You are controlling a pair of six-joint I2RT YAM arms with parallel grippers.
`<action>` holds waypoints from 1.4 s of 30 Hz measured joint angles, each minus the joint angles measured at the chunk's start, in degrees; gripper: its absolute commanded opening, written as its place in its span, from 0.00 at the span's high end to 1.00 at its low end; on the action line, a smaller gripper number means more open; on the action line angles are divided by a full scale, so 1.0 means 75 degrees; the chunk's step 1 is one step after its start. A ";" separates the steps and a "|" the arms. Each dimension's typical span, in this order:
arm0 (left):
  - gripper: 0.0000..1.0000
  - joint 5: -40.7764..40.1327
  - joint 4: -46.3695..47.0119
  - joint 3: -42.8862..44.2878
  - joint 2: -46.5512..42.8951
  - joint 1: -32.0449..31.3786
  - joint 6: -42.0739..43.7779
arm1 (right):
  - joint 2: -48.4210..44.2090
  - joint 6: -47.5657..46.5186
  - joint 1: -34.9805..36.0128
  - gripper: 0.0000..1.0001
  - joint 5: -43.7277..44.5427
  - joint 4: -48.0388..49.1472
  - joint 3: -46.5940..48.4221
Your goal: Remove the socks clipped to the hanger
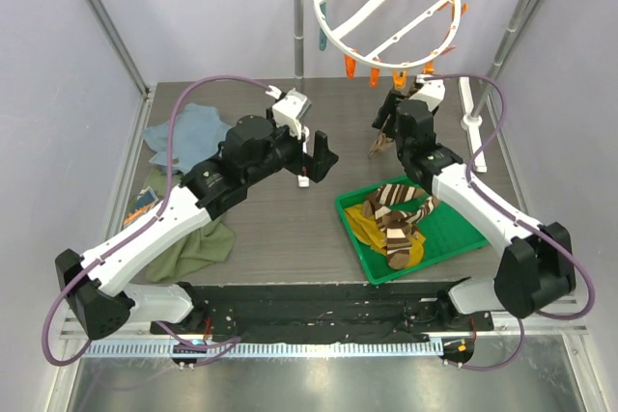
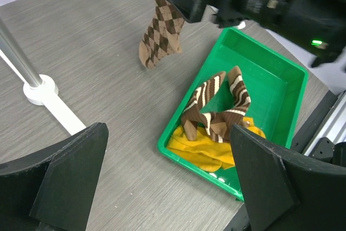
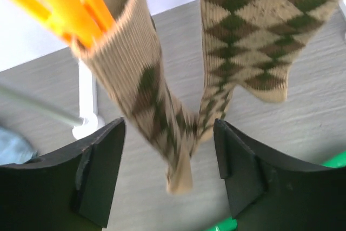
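The white round hanger (image 1: 386, 7) hangs from the rail at the back, orange clips round its rim. Two brown-and-tan diamond socks (image 3: 157, 101) dangle from it, one held at its cuff by an orange clip (image 3: 81, 4). My right gripper (image 3: 168, 125) stands open with the lower ends of these socks between its fingers, a gap on each side. My left gripper (image 2: 167, 133) is open and holds nothing, above the table left of the green tray (image 2: 270, 79). Brown-and-white striped socks (image 2: 216, 109) lie on mustard-yellow socks (image 2: 211, 152) in the tray.
A blue cloth (image 1: 188, 132) and an olive-green cloth (image 1: 198, 243) lie at the left of the table under my left arm. The grey rail stand's posts (image 1: 297, 36) rise at the back, with a white foot (image 2: 40, 89) on the table.
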 measured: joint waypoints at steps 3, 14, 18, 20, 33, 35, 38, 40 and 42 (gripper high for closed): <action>0.00 0.0003 0.0009 -0.0093 -0.0184 -0.0003 -0.0006 | 0.0434 -0.0096 0.0000 0.61 0.0289 0.0254 0.0169; 0.00 0.0003 0.0020 -0.0248 -0.0236 -0.0038 -0.0026 | 0.0644 -0.0169 0.0000 0.99 0.0090 0.0277 0.0187; 0.00 0.0003 0.0023 -0.0248 -0.0213 -0.0050 -0.0032 | 0.0146 -0.0035 0.0000 0.99 -0.0420 -0.0105 0.0198; 0.00 -0.0006 0.0029 -0.0245 -0.0157 -0.0050 -0.0023 | -0.0114 0.0061 0.0000 0.99 -0.0679 -0.0286 0.0277; 0.00 0.0323 -0.0108 0.1169 0.1244 -0.0050 0.0064 | -0.0895 0.1186 0.0000 0.99 -0.2766 -0.0973 0.1119; 0.00 0.0440 -0.0163 0.1553 0.1469 -0.0050 0.0093 | -0.0915 0.1309 0.0006 0.99 -0.2938 -0.1087 0.1122; 0.00 0.0632 -0.0198 0.2014 0.1795 -0.0050 0.0152 | -0.0973 0.1448 0.0023 0.99 -0.3075 -0.1212 0.1122; 0.00 0.0711 -0.0195 0.2235 0.2025 -0.0050 0.0204 | -0.1032 0.1582 0.0029 0.99 -0.3182 -0.1253 0.1122; 0.00 0.0764 -0.0195 0.2276 0.2180 -0.0050 0.0204 | -0.1081 0.1693 0.0029 0.99 -0.3270 -0.1259 0.1122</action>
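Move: The argyle sock hangs almost between the right gripper's open fingers, its middle about 3 cm ahead, 1 cm to the left and level. The orange clip on its cuff sits some 10 cm above that hand, 2 cm ahead and 2 cm left; a second argyle sock hangs about 6 cm ahead and 5 cm right, level. The green tray lies 22 cm back, 4 cm right and 24 cm below. From the left hand the first sock is about 12 cm ahead, 15 cm right and 1 cm up. Ease the right gripper about 2 cm forward and down, shut it on the argyle sock, then carry the gripped cloth some 11 cm up, back and to the left, close under the hanger's clips, rolling the left side up and swinging counter-clockwise about 20 degrees each. Hold the left gripper nearly still at first, then bring it wide open about 8 cm right and forward towards the sock. ##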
